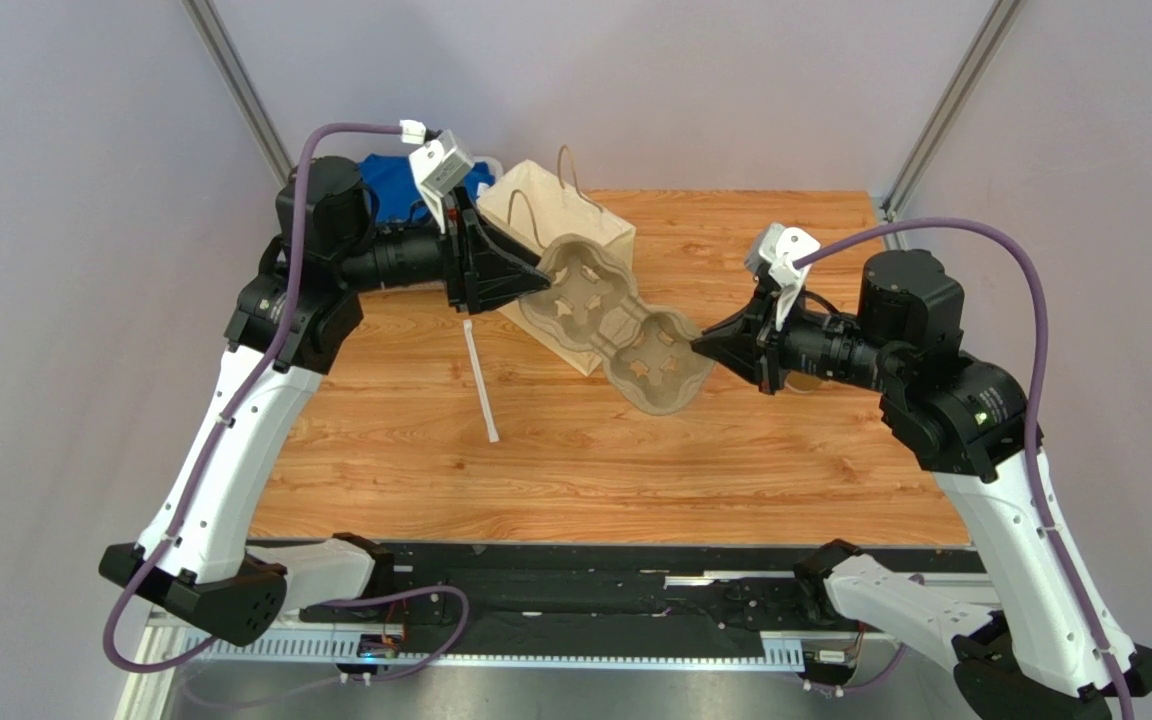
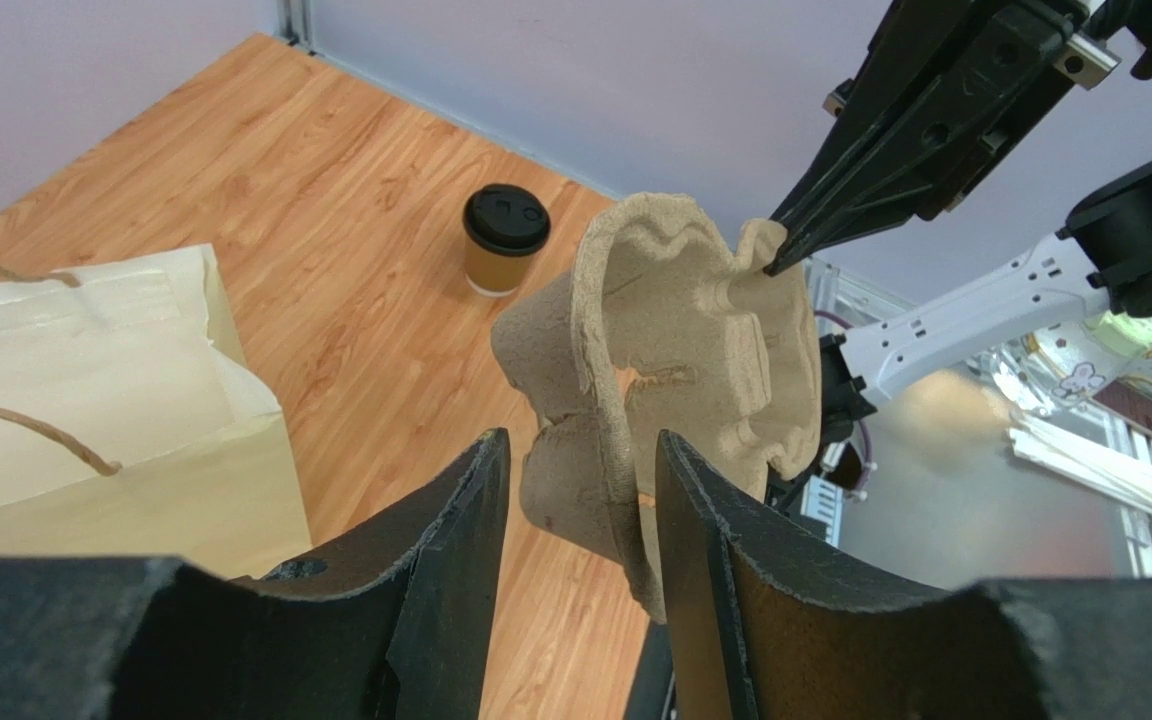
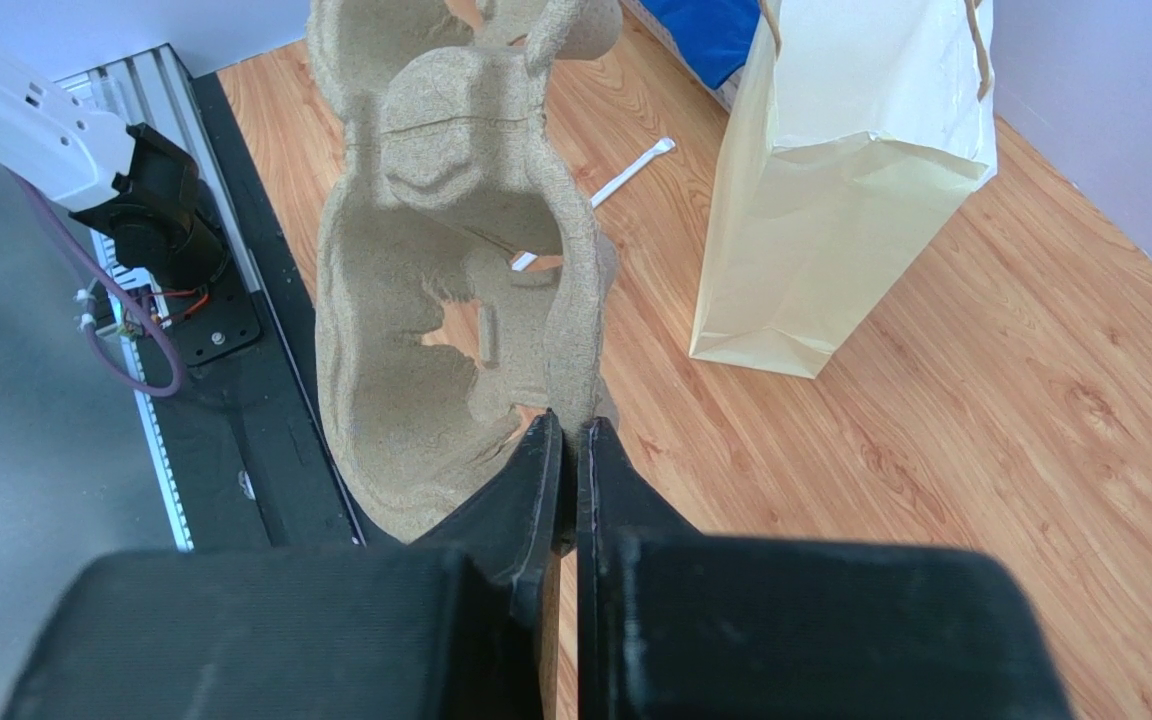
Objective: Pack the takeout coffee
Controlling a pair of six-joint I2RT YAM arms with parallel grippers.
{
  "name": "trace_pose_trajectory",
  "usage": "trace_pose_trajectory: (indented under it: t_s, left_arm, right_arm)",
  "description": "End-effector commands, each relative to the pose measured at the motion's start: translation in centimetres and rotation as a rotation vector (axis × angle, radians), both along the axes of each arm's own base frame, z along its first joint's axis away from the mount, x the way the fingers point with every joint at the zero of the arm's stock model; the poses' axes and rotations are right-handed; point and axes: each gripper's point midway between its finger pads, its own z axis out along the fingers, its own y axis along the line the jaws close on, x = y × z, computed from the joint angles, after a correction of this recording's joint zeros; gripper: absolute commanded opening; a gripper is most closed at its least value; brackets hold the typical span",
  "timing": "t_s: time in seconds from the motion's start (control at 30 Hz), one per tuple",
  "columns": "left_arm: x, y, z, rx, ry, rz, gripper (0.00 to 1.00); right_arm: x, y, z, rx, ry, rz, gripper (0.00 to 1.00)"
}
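Observation:
The takeout coffee [image 2: 506,237], a small brown cup with a black lid, stands on the wooden table beyond the tray in the left wrist view. A grey-brown pulp cup tray [image 1: 612,323] hangs in the air between both arms. My right gripper [image 3: 569,423] is shut on the tray's [image 3: 432,225] rim at one end. My left gripper [image 2: 579,438] is open around the tray's [image 2: 672,345] other end: one finger touches the rim, while the other stands off with a gap. The paper bag [image 1: 560,210] stands open behind the tray.
A thin white straw [image 1: 480,383] lies on the table left of centre. A blue object [image 1: 387,180] sits at the back left behind the bag [image 3: 838,180]. The black rail [image 1: 567,578] runs along the near edge.

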Motion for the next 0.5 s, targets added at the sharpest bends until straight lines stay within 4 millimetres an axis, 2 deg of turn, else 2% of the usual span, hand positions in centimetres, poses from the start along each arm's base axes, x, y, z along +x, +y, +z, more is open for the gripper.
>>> trace_pose_trajectory:
  t_s: [0.0,0.1,0.3,0.33,0.4,0.43,0.47]
  left_arm:
    - [-0.4,0.3,-0.1,0.017,-0.032,0.007,0.48]
    - [-0.5,0.4,-0.3,0.022,-0.032,0.008,0.42]
    - [0.0,0.6,-0.6,0.033,-0.029,0.044,0.12]
    - [0.0,0.7,-0.6,0.030,-0.019,0.052,0.02]
    - [0.5,1.1,-0.5,0.024,-0.006,0.076,0.00]
    - [0.6,1.4,-0.4,0.011,0.017,0.086,0.00]
    - [0.9,1.7,-0.3,-0.007,0.023,0.092,0.00]
  right_arm:
    - [0.4,0.0,1.5,0.018,-0.069,-0.015,0.00]
    - [0.4,0.1,1.3,0.014,-0.065,-0.011,0.00]
    - [0.4,0.5,1.2,0.009,-0.061,0.007,0.00]
    - [0.6,0.7,1.0,0.004,-0.047,0.014,0.18]
    - [0.8,0.5,2.0,0.000,-0.054,-0.007,0.41]
    - [1.9,0.4,1.9,-0.023,-0.044,-0.043,0.58]
    - [2.3,0.2,2.4,-0.030,-0.056,-0.061,0.65]
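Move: The cup holder hangs between the hands, its far-left rim already between the left hand's open fingers; its middle lies about 7 cm right, 5 cm back and 4 cm below that hand. The paper bag stands some 20 cm ahead, 2 cm right and 30 cm lower. From the right hand, still pinching the near edge, the holder's middle is 9 cm left, 2 cm ahead, slightly above; the coffee cup is roughly 14 cm ahead, 22 cm right, 35 cm below. Easing about 2 cm down and forward, the left hand pinches the cup holder's rim, then the right opens. ##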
